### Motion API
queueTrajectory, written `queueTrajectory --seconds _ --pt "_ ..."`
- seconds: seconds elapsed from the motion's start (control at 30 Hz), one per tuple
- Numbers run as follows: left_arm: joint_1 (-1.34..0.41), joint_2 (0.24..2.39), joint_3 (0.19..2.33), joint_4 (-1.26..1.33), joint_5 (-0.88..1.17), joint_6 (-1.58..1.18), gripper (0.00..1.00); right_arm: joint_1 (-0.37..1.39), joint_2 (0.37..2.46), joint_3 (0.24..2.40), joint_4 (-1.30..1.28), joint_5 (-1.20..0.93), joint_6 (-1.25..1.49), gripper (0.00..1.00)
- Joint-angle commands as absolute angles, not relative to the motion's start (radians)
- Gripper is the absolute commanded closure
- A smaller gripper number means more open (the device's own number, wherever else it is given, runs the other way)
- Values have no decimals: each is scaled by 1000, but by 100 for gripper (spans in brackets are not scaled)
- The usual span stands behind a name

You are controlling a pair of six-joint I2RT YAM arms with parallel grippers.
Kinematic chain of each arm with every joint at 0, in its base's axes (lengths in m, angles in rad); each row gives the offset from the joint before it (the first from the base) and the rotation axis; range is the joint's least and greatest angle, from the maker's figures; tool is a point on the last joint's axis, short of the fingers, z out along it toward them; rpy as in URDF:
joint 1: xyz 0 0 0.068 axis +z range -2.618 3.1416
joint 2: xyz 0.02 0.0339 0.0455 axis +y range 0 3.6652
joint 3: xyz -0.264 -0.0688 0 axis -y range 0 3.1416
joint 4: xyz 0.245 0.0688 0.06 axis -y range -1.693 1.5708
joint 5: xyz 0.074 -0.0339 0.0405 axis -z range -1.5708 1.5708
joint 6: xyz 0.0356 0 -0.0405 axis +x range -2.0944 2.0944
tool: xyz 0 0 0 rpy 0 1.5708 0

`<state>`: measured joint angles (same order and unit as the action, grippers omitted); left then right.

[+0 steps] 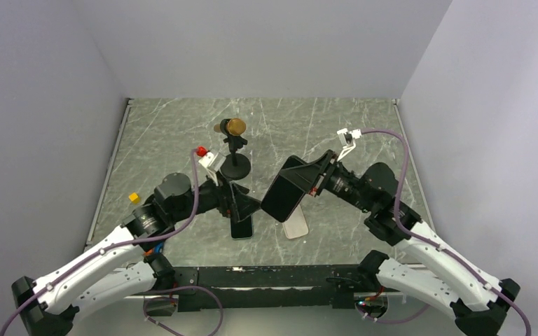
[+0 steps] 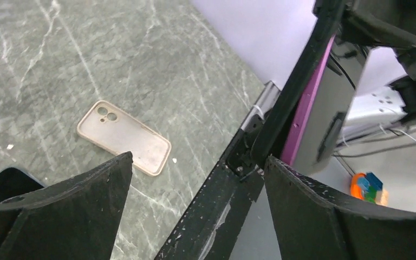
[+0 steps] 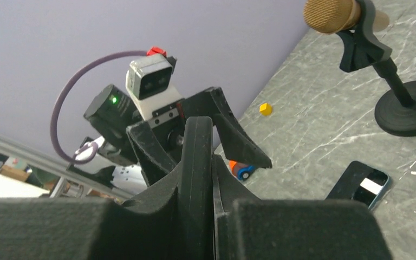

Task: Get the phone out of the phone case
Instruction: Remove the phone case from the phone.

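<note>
My right gripper [image 1: 307,180] is shut on a flat black phone case [image 1: 284,199] and holds it tilted on edge above the table's front. A purple edge and a grey glossy face show inside the case [image 2: 309,92]; I take this for the phone. In the right wrist view the case's thin black edge [image 3: 197,157] is pinched between the fingers. My left gripper [image 1: 249,203] stands open just left of the case's lower corner, touching nothing; its fingertips [image 2: 116,168] are spread wide.
A second dark phone [image 1: 242,227] and an empty beige case [image 1: 295,225] lie flat near the front edge. A gold-headed microphone on a black stand [image 1: 235,129] stands mid-table. A yellow cube [image 1: 134,197] sits at the left, an orange-blue toy [image 3: 238,169] beyond the front rail.
</note>
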<state>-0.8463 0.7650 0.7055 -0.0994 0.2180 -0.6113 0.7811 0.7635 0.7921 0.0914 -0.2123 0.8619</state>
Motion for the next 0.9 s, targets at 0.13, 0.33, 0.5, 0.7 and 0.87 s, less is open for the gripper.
queueTrajectory --seconds 0.13,0.33,0.5,0.7,0.87 --pt "-830 741 727 46 704 -698 19 775 707 941 -53 -247 776 100" --pt "-830 752 678 230 701 -847 24 775 708 941 -42 -275 782 100" --pt "-831 795 691 313 720 -906 26 775 721 922 -6 -299 802 100" --pt "-830 825 731 236 709 -866 31 774 726 918 31 -308 813 100" --pt "-830 845 691 355 732 -932 35 774 736 903 66 -329 826 100"
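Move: The cased phone, held up in the right gripper, has its middle some 10 cm to the right of the left hand, level ahead and about 6 cm above it, its near lower corner coming closer back towards you; from the right hand that middle is about 3 cm back and 3 cm below, with no sideways offset. On the table, some 27 cm below the left hand, the bare phone lies 5 cm ahead and 4 cm left, the empty case 5 cm ahead and 13 cm right. Bring the open left gripper back about 7 cm and up 5 cm, easing a little right, towards the near lower corner of the cased phone. Swing it some 25 degrees clockwise and tip the fingertips up so they point squarely right, narrowing the fingers about a quarter but leaving them open. Keep the right gripper's hold, drawing back a couple of centimetres. ##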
